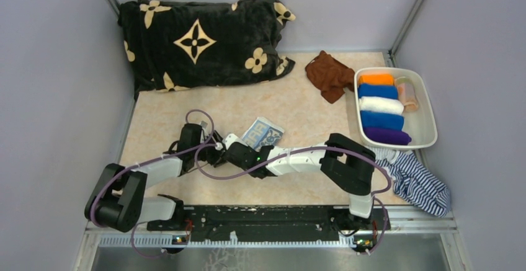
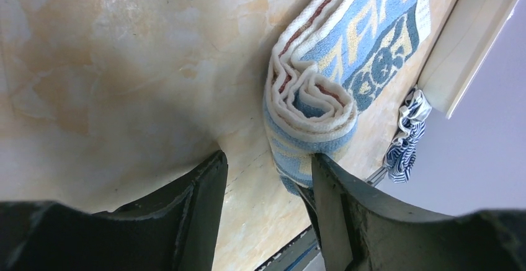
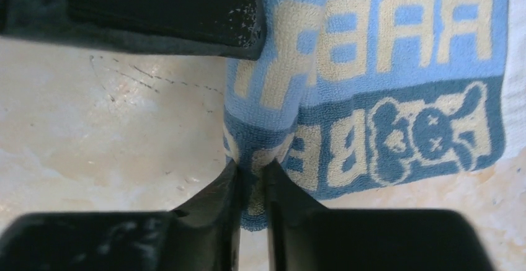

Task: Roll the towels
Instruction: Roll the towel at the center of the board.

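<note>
A pale blue-and-white printed towel [image 1: 263,133] lies mid-table, its near end wound into a loose roll [image 2: 313,106]. My right gripper [image 3: 253,172] is shut on the towel's [image 3: 384,79] bunched blue edge, and cloth shows between the fingertips. My left gripper [image 2: 267,159] stands open just beside the roll's end, bare table between its fingers, the right finger [image 2: 329,184] against the roll. From above, both grippers [image 1: 216,150] [image 1: 231,142] meet at the towel's left corner. A plain brown towel [image 1: 329,75] lies crumpled at the back right.
A white tray [image 1: 428,122] at the right holds orange [image 1: 376,79], blue, white [image 1: 381,105] and purple [image 1: 386,136] rolls plus a peach one [image 1: 407,93]. A striped cloth [image 1: 415,181] lies near the tray's front. A black flowered blanket [image 1: 198,41] fills the back left.
</note>
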`<state>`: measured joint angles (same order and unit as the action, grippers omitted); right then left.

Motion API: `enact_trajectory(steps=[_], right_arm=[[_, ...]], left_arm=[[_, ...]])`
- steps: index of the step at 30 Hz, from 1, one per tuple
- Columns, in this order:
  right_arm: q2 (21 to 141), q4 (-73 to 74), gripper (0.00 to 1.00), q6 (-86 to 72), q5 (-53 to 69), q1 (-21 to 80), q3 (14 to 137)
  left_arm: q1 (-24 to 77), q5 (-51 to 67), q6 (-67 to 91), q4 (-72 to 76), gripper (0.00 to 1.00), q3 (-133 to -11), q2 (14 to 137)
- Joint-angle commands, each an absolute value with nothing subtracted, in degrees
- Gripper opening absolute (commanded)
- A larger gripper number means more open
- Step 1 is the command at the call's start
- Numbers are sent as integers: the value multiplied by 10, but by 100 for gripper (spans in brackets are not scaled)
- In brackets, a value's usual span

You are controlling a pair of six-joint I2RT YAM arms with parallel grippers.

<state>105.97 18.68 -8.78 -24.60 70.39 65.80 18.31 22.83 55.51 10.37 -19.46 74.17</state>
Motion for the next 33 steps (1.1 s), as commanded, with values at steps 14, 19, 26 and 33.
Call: enact_trajectory(steps=[14, 19, 26, 33], right_arm=[[1015, 93, 0, -121, 283, 563, 636], [1058, 40, 0, -169, 422, 507, 625], [1120, -38, 0, -234, 512, 461, 600], [1170, -72, 0, -262, 529, 432, 586]], left_arm=[[185, 182, 536, -26, 65, -165, 591], [184, 176, 532, -31, 65, -168, 586], [185, 186, 522, 6, 65, -199, 659], [185, 191, 518, 34, 65, -211, 712]])
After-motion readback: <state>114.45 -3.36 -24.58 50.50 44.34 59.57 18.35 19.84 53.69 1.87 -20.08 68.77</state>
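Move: The towel's roll lies right at the right hand: its fingers straddle the near end, and the roll's middle is about 3 cm ahead and 3 cm to the left, level with the fingertips. From that hand the towel's flat part lies some 8 cm ahead, 2 cm right and 2 cm lower; the brown cloth is roughly 25 cm ahead and 22 cm right. From the open left hand, the roll's middle is about 3 cm to the right, 1 cm lower. Turning over by some 70 degrees, the right hand first shuts its fingers on the roll's near end, then shifts about 3 cm left and back, rising roughly 2 cm and sinking again, its fingers swinging from forward-down to back-down to roll the towel onto its flat part. The open left hand, at the far-left end, backs off 2–3 cm left and back with a small lift, then comes down and partly returns. ##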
